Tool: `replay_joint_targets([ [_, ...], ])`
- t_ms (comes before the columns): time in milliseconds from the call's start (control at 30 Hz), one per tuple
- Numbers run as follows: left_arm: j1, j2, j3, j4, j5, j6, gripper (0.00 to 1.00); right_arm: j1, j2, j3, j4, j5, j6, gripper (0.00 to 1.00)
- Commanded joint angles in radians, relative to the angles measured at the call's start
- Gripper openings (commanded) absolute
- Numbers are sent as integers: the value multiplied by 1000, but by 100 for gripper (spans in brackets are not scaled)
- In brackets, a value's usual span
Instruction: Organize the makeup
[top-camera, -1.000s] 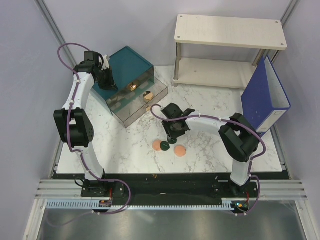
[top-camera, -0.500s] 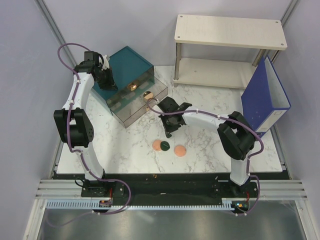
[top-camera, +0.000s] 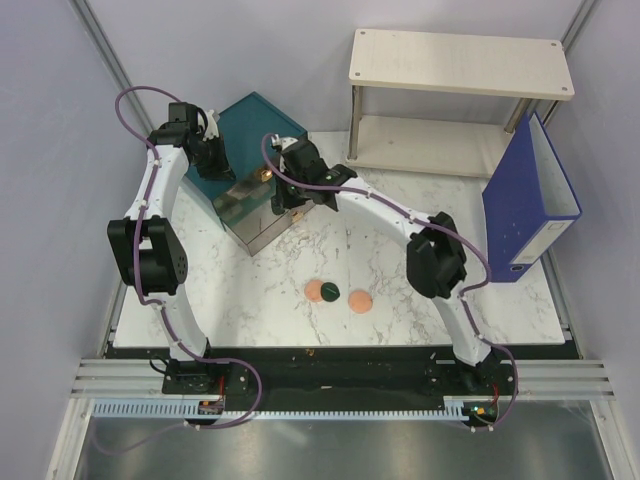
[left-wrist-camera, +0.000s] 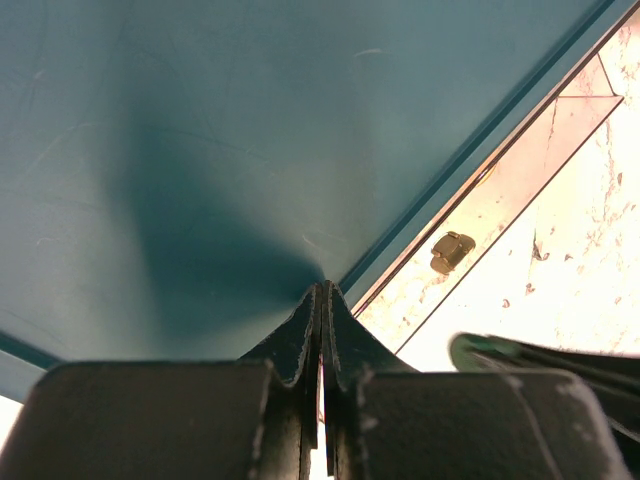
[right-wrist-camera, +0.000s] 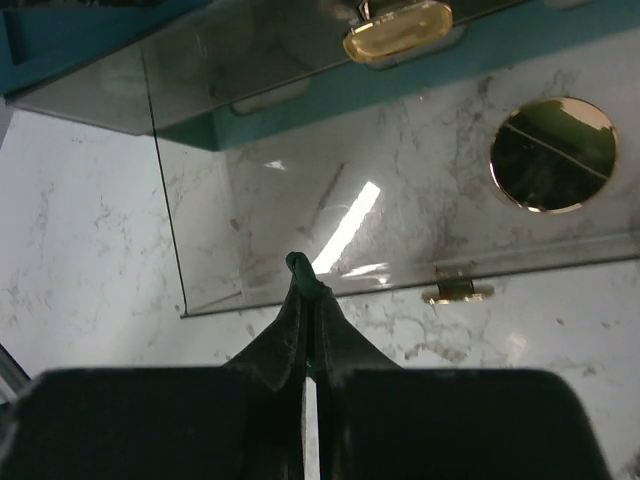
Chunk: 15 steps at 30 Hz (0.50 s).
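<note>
My right gripper (right-wrist-camera: 306, 285) is shut on a dark green compact (right-wrist-camera: 303, 272), held edge-on with only its rim poking past the fingertips. It hangs over the front of the open clear lower drawer (right-wrist-camera: 200, 180), where a gold-lidded round jar (right-wrist-camera: 553, 155) lies. In the top view the right gripper (top-camera: 285, 197) is at the drawer box front. On the marble remain two peach-pink discs (top-camera: 318, 291) (top-camera: 360, 301) and another dark green compact (top-camera: 331, 293). My left gripper (left-wrist-camera: 322, 288) is shut and empty, with its tips against the teal box top (left-wrist-camera: 200, 150).
The teal drawer box (top-camera: 255, 130) stands at the back left with its lower drawer pulled out. A beige two-level shelf (top-camera: 460, 65) stands at the back right. A blue binder (top-camera: 530, 195) stands upright at the right edge.
The right gripper shut on a dark green compact next to the discs. It then carried the compact back-left to the open drawer. The left arm stayed put.
</note>
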Motion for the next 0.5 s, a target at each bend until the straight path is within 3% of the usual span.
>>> replay_joint_targets([
  [0, -4, 90, -94, -222, -53, 34, 3, -1, 122, 164, 28, -70, 85, 4],
  [67, -5, 89, -97, -222, -52, 34, 3, -1, 164, 188, 42, -82, 114, 6],
  [167, -4, 86, -94, -220, -53, 33, 3, -1, 184, 195, 69, -96, 136, 25],
  [200, -4, 86, -95, -218, -53, 33, 3, -1, 184, 181, 78, -105, 140, 41],
  [267, -4, 86, -92, -220, -55, 34, 3, -1, 162, 153, 121, -115, 137, 60],
  [367, -4, 87, -89, -220, -55, 36, 2, -2, 103, 77, 177, -76, 127, 74],
  [467, -5, 87, -88, -220, -52, 36, 3, -5, 57, 49, 175, -43, 100, 78],
])
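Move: The right hand, shut on the green disc, is aimed at the empty near-left part of the pulled-out clear lower drawer, about 3 cm back, 3 cm to its left and 13 cm below. The gold tin in that drawer is some 4 cm ahead, 5 cm right and 12 cm down; the upper drawer's gold handle is about 6 cm ahead, 1 cm left and 7 cm below. From the left hand, the drop spot is roughly 9 cm back, 7 cm right and 14 cm below. The right hand sinks about 5 cm over the open lower drawer while still swinging some 4 cm left and about 1 cm forward, away from the gold tin, with the wrist tilting slightly. As it comes down its shut fingers spread to roughly three-quarters open and let go of the green disc from well above the drawer floor, and the hand then hovers there almost still. ##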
